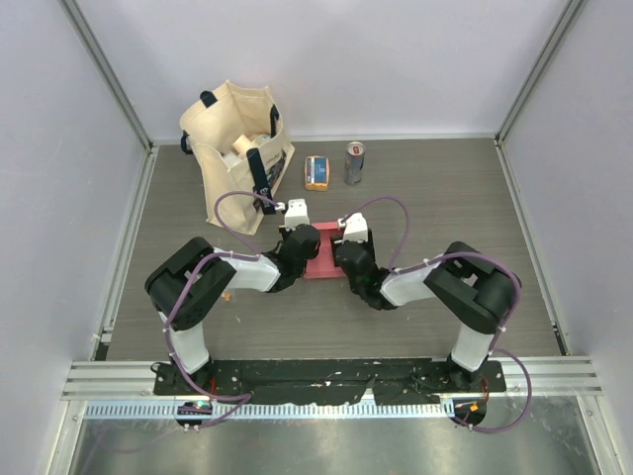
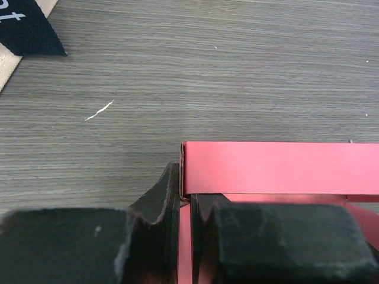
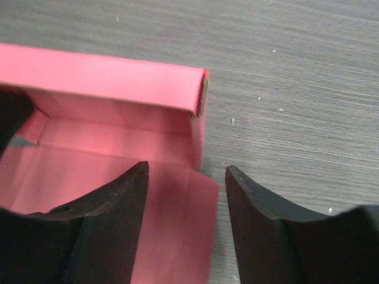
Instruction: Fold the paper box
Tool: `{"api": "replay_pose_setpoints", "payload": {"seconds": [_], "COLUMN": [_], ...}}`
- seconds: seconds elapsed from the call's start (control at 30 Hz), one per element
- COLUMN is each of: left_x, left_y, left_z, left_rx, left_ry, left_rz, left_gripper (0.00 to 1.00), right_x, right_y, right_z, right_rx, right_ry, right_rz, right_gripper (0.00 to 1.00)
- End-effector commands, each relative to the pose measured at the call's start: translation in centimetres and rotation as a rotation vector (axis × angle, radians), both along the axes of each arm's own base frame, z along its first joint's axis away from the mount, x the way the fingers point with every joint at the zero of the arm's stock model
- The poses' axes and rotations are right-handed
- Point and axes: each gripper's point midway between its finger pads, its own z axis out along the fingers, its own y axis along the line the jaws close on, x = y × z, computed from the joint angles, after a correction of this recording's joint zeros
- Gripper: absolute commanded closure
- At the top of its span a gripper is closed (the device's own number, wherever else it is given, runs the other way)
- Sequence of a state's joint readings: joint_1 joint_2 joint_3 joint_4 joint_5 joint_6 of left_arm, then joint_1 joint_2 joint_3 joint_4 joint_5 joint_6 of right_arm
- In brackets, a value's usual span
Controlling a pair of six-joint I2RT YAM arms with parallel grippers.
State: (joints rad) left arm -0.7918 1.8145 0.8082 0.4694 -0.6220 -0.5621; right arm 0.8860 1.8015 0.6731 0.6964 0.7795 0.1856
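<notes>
The pinkish-red paper box (image 1: 324,261) lies mid-table between my two grippers, partly raised, with its far wall (image 2: 278,167) upright. My left gripper (image 2: 186,190) is shut on the box's left side wall, and a thin strip of pink card shows between its fingers. In the top view this gripper (image 1: 305,242) sits at the box's left edge. My right gripper (image 3: 186,173) stands open over the box's right end. The box's right corner (image 3: 198,100) is just beyond it, and a rounded flap (image 3: 192,231) lies flat beneath the jaws. Nothing is gripped on that side.
A beige tote bag (image 1: 237,148) stands at the back left; its black strap (image 2: 26,26) shows in the left wrist view. A small orange-and-blue packet (image 1: 316,172) and a metal can (image 1: 354,162) stand behind the box. Grey walls enclose the wooden table (image 1: 445,218).
</notes>
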Motion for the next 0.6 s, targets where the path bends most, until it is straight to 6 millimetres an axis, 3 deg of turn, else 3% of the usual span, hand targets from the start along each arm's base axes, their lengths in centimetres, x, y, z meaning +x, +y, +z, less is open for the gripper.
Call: {"api": "replay_pose_setpoints", "payload": {"seconds": [0.0,0.07,0.23,0.33,0.57], "left_x": [-0.8,-0.9,-1.0,-1.0,-0.8], "left_y": [-0.7,-0.7,-0.7,-0.6,-1.1], "left_z": [-0.6,-0.8,-0.8,-0.7,0.0], "left_rx": [-0.004,0.002,0.015,0.026,0.028], "left_ry": [0.051,0.058,0.059,0.058,0.049], "left_rz": [-0.031,-0.043,-0.054,-0.059,-0.082], "left_gripper": [1.0,1.0,1.0,1.0,1.0], "right_x": [-1.4,-2.3,-5.6,-5.9,-3.2], "right_y": [1.7,2.0,1.9,0.6,-2.8], "right_z": [0.9,1.7,2.6,3.4,5.1], "right_rx": [0.162,0.187,0.23,0.294,0.346], "right_ry": [0.137,0.164,0.2,0.209,0.169], "right_rz": [0.228,0.333,0.463,0.459,0.371], "right_gripper": [0.35,0.26,0.21,0.21,0.22]}}
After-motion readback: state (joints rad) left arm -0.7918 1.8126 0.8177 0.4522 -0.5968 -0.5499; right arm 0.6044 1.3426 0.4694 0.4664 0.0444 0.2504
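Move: My right fingers, already half open, are at the right end of the paper box: the box's middle is about 4 cm left of them, 2 cm back and 3 cm down, and the rear wall's right corner about 3 cm straight ahead. The drink can stands some 18 cm ahead of that hand. From my left hand, which grips the rear left corner, the box's middle is 4 cm back, 4 cm right and 3 cm lower; the orange packet is about 14 cm straight ahead. I pull my right hand back out from the box's right end, about 5 cm back while rising some 3 cm, then swing it a couple of centimetres right, clear of the box. The wrist turns about 20 degrees counter-clockwise, its left side rolling up and the fingers tipping down a little as they spread wider. My left hand keeps its pinch on the rear left corner. ##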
